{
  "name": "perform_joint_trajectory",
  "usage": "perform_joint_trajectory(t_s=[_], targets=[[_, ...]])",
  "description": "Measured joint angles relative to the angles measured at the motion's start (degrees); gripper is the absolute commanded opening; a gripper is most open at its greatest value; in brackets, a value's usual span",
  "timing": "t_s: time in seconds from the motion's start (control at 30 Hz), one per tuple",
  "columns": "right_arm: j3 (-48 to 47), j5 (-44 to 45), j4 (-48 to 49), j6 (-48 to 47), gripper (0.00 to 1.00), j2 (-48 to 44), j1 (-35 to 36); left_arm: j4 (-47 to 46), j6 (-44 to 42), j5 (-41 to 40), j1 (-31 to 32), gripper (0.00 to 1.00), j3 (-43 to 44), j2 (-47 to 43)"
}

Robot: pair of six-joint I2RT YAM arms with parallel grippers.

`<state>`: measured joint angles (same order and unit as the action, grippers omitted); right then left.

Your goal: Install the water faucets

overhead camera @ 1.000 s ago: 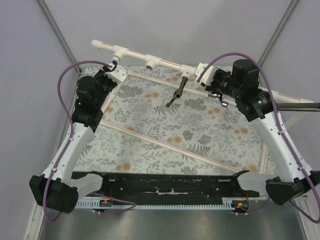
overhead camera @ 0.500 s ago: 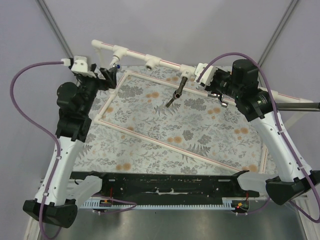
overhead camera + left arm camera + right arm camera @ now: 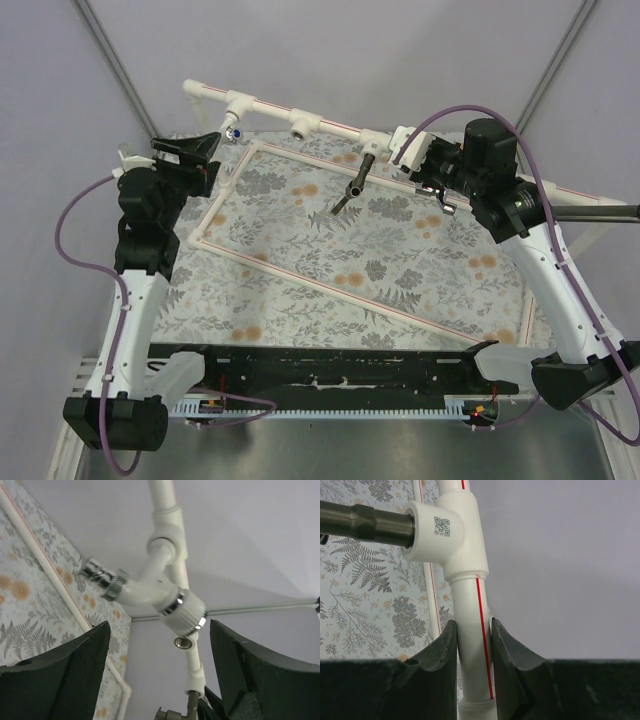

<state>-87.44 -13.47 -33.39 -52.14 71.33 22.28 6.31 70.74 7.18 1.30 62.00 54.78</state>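
The white elbow faucet (image 3: 150, 587) with a round knob (image 3: 182, 611) sits in the left tee (image 3: 167, 527) of the white pipe (image 3: 270, 108); it also shows in the top view (image 3: 231, 126). My left gripper (image 3: 160, 632) is open and empty, its jaws wide apart just short of the knob, left of the faucet in the top view (image 3: 205, 150). The dark metal faucet with lever (image 3: 353, 185) sticks out of the right tee (image 3: 451, 530). My right gripper (image 3: 474, 630) is shut on the pipe (image 3: 470, 605) just past that tee.
The middle tee (image 3: 303, 126) has an open threaded socket (image 3: 183, 642). A floral mat (image 3: 400, 280) covers the table, with thin white rods (image 3: 330, 290) lying across it. Grey walls stand close behind the pipe. A black rail (image 3: 330, 365) runs along the near edge.
My left arm swung out to the left and drew its gripper back from the white faucet, which stays on the tee. The right arm has not moved.
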Motion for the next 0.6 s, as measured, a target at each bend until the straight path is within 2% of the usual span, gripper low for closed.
perform_joint_trajectory(t_s=[0.1,0.27,0.47,0.6], targets=[[0.00,-0.02,0.00,0.00,0.00,-0.02,0.02,-0.39,8.92,1.16,0.00,0.83,-2.99,2.23],[0.00,-0.04,0.00,-0.02,0.00,-0.02,0.11,-1.31,15.47,0.24,0.00,0.78,-3.65,3.76],[0.00,0.00,0.02,0.00,0.00,-0.02,0.11,-6.93,19.78,-2.86,0.00,0.57,-3.80,4.87],[0.04,0.07,0.15,0.02,0.00,-0.02,0.11,-8.13,20.35,-2.84,0.22,0.37,-4.04,6.40]])
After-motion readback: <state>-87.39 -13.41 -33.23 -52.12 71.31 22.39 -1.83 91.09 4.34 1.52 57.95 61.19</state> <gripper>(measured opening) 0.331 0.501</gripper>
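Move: The half-screwed-on faucet is straight ahead of the open left hand, about 6 cm out, perhaps 1 cm right and 3 cm lower. The tee it hangs from sits around 10 cm ahead, 3 cm right and roughly level; the next, empty tee is about 7 cm ahead and 15 cm right, also about level. For the right hand, the faucet is some 32 cm left, 4 cm ahead and about level. Closing in around the faucet body, one finger above and one below, the left hand pushes forward about 4 cm while sinking, rising slightly again and ending some 2 cm lower. It rolls a further 20 degrees, left side falling, and its wide-open fingers come to roughly half open. The right hand holds still, keeping its clamp on the pipe. ##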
